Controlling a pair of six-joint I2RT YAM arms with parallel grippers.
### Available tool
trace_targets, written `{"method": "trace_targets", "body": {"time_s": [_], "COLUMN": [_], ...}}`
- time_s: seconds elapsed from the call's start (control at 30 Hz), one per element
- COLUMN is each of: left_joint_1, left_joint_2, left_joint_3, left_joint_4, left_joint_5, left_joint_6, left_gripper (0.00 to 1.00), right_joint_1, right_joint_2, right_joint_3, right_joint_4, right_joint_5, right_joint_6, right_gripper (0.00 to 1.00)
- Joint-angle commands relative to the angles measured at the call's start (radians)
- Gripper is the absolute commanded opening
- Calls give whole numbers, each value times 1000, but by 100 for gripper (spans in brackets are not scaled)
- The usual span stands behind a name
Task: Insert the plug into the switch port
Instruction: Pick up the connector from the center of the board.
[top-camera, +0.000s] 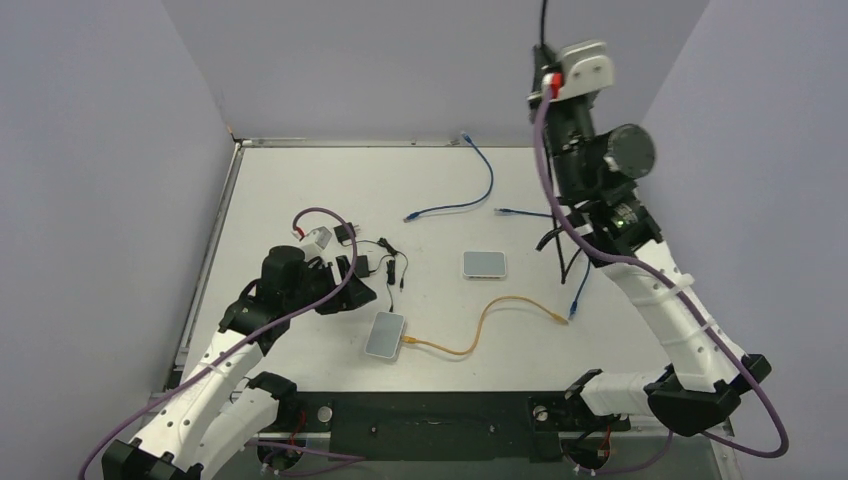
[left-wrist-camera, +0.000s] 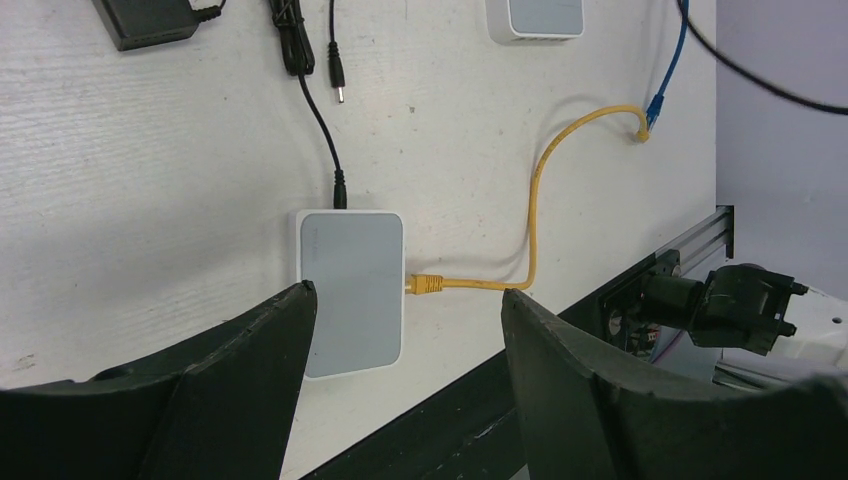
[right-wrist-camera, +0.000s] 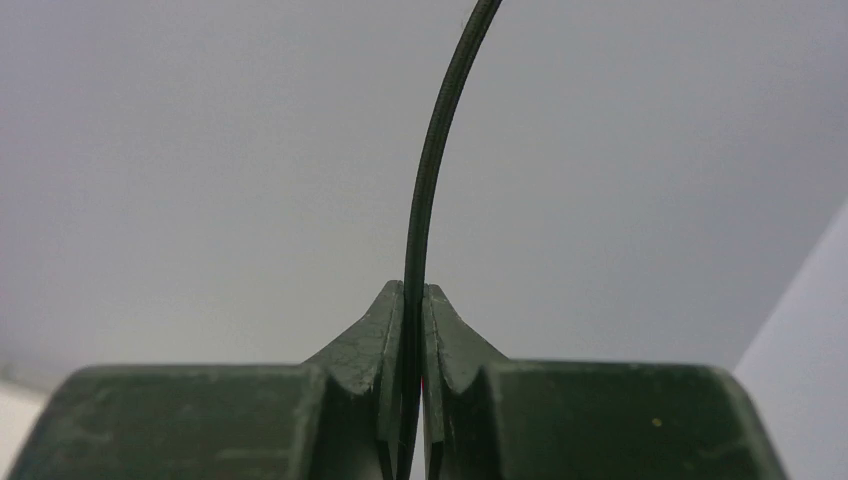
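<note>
The switch, a flat white box (top-camera: 385, 334) (left-wrist-camera: 350, 290) with a pale grey face, lies near the table's front edge. A yellow plug (left-wrist-camera: 427, 284) (top-camera: 411, 342) sits in the port on its right narrow edge. A black plug (left-wrist-camera: 340, 190) meets its far edge. My left gripper (left-wrist-camera: 408, 292) (top-camera: 350, 285) hovers open just left of the box, holding nothing. High above the far right of the table, my right gripper (right-wrist-camera: 415, 290) (top-camera: 543, 60) is shut on a thin black cable (right-wrist-camera: 430, 170). That cable's ends are out of view.
A second white box (top-camera: 484, 264) (left-wrist-camera: 535, 18) lies mid-table. The yellow cable (top-camera: 500, 310) loops right to a loose end. Blue cables (top-camera: 470, 195) lie at the back and right. A black adapter (left-wrist-camera: 145, 25) and a loose black plug (left-wrist-camera: 338, 85) lie behind the switch.
</note>
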Motion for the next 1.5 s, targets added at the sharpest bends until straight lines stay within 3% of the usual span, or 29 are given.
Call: {"method": "trace_targets", "body": {"time_s": [0.0,0.3,0.53,0.7,1.03,1.17,1.47], "left_joint_1": [6,8,10,14,17,18,20], "left_joint_2": [6,5,-5,-19,-114,-159,-196], "left_joint_3": [5,43,78,101,113,118,201], "left_joint_4": [42,34,29,52,205,266,282], "left_joint_5": [40,61,68,122,343,415,533], "left_joint_6": [6,14,39,51,57,52,34], "left_gripper": [66,66,66,65,63,63,67], "right_joint_1": [-6,-3,50,84,81,75,59], "right_joint_2": [-46,-116,-202,-263,-436,-507,-644], "right_joint_3": [-343,-654,-846,-922,-1064,-1083,-1079], "right_joint_4": [-45,-151,-211,-286,-279,-288,-334], "right_joint_5": [-120,-511,-631,-683,-906,-1024,-1137], "right_joint_6": [224,267,310,315,446,514,597], "right_gripper": [0,0,0,0,0,0,0]}}
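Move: The black cable is gripped by my right hand, high over the board. The plugged-in switch that the hand comes down towards lies some 17 cm back, 25 cm left and 64 cm below it. The free switch is almost straight below, about 2 cm left; the yellow cable's middle is roughly 13 cm back and 4 cm left. From my open left hand, the gripped cable is about 12 cm ahead, 26 cm right and 50 cm up. Keeping the black cable pinched, I swing my right hand fast down about 40 cm and to the left, then draw it back some 20 cm over the yellow cable, turning the fingers from up-and-forward to level and pointing left; it rises slightly at the end. My open left hand lifts about 15 cm, easing back and right, its fingers coming nearly level to face the right hand. ##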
